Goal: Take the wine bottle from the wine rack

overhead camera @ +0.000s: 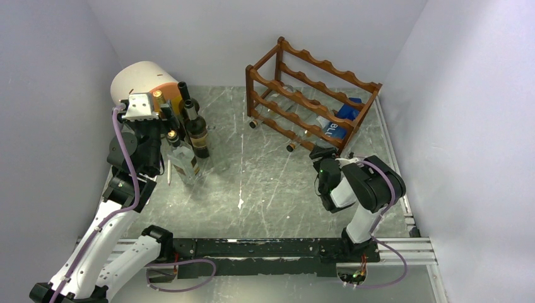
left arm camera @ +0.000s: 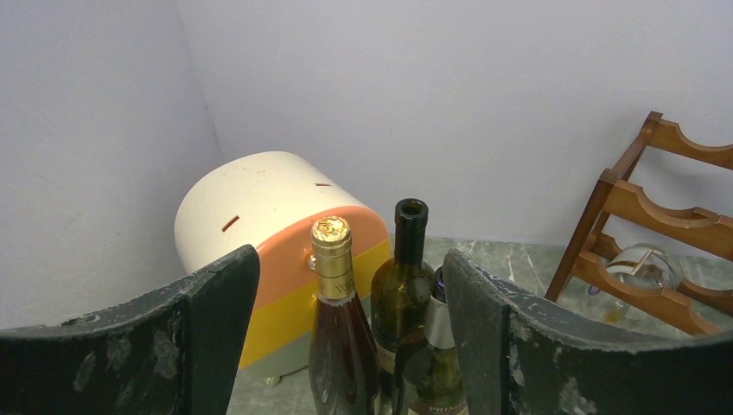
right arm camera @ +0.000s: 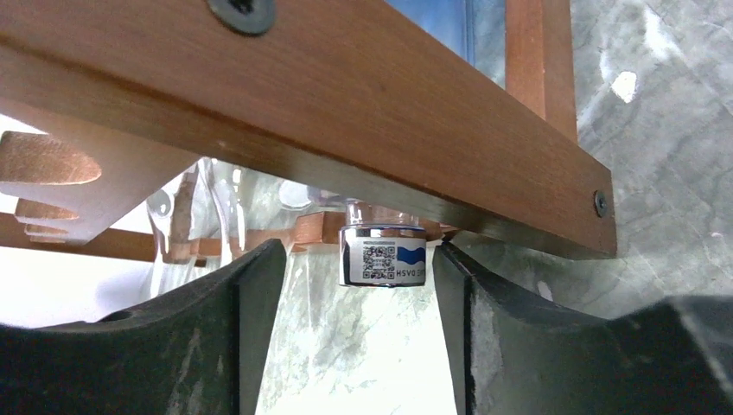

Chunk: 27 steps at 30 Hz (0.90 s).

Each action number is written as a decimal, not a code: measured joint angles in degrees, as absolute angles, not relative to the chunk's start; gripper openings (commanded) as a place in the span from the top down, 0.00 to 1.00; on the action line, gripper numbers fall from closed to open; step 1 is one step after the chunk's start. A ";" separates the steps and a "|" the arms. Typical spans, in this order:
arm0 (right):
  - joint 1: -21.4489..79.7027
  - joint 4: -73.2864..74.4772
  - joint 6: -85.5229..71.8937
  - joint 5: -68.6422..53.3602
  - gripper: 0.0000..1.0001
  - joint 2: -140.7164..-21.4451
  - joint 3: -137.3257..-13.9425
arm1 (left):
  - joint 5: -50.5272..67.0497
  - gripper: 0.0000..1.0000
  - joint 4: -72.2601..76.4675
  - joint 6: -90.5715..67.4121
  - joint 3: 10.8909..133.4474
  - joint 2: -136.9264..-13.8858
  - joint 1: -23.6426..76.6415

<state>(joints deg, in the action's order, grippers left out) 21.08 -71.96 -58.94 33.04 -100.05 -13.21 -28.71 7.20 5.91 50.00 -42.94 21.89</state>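
Observation:
The reddish-brown wine rack [overhead camera: 313,95] stands at the back right, with several bottles lying in it. At its near right end lies a clear wine bottle [overhead camera: 333,130] with a blue label. Its silver cap [right arm camera: 384,257], which carries a printed code and a blue wave, pokes out under the rack's rail [right arm camera: 346,104]. My right gripper [right arm camera: 356,251] is open around that cap, with a gap on each side and the right finger [right arm camera: 462,303] closer. In the top view the right gripper [overhead camera: 323,153] sits at that rack corner. My left gripper [left arm camera: 350,259] is open in front of standing bottles.
Standing bottles [overhead camera: 199,134] cluster at the left, among them a gold-capped one [left arm camera: 332,259] and an uncorked dark one [left arm camera: 409,259]. A cream and orange rounded container [overhead camera: 146,82] sits in the back left corner. Two more bottle necks [overhead camera: 291,147] jut from the rack's front. Walls close in on both sides.

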 measured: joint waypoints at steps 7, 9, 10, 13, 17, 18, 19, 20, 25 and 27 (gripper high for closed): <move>21.06 -71.37 -60.05 33.80 0.55 -101.10 -13.61 | -28.71 0.19 7.16 5.58 50.02 -42.94 21.89; 21.06 -71.26 -60.25 33.98 0.62 -101.19 -13.61 | -28.69 0.19 7.14 5.56 50.00 -42.94 21.89; 21.06 -71.29 -60.27 34.00 0.64 -101.19 -13.61 | -28.71 0.19 7.14 5.56 50.00 -42.94 21.89; 21.06 -71.42 -60.23 33.91 0.70 -101.19 -13.58 | -28.69 0.19 7.11 5.56 50.00 -42.94 21.89; 21.06 -71.53 -60.14 33.65 0.74 -100.44 -12.97 | -28.69 0.19 7.09 5.54 50.02 -42.94 21.89; 21.10 -71.66 -60.03 33.63 0.75 -100.12 -12.69 | -28.69 0.19 7.09 5.54 50.00 -42.94 21.89; 21.15 -71.77 -59.94 33.67 0.75 -99.68 -12.27 | -28.69 0.19 7.09 5.54 50.02 -42.94 21.89; 21.21 -72.05 -59.83 33.82 0.75 -99.15 -11.88 | -28.69 0.19 7.07 5.54 50.00 -42.94 21.89; 22.96 -71.24 -59.88 34.59 0.76 -95.13 -9.47 | -28.69 0.19 7.07 5.52 50.00 -42.96 21.89; 24.40 -70.06 -60.23 34.94 0.76 -93.36 -8.82 | -28.67 0.19 7.05 5.41 50.00 -42.96 21.89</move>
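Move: The cap of the clear wine bottle in the rack's bottom row sits between the right hand's open fingers, under 1 cm ahead and about 1 cm below. The cork-topped end of the next bottle is some 11 cm to the left and 2 cm farther out, about level in height. The rack's near right corner is roughly 5 cm to the right, level in reach. From the idle left hand, the clear bottle's cap lies about 55 cm right, 6 cm ahead and 35 cm below. Sinking barely half a centimetre, the right hand closes its wide fingers from both sides onto the clear bottle's cap and pinches it. It holds there briefly, then draws back about 2.5 cm, rising 1.5 cm from its lowest point and finally edging left, to pull the bottle neck-first out of its slot, with hardly any turn of the wrist. ##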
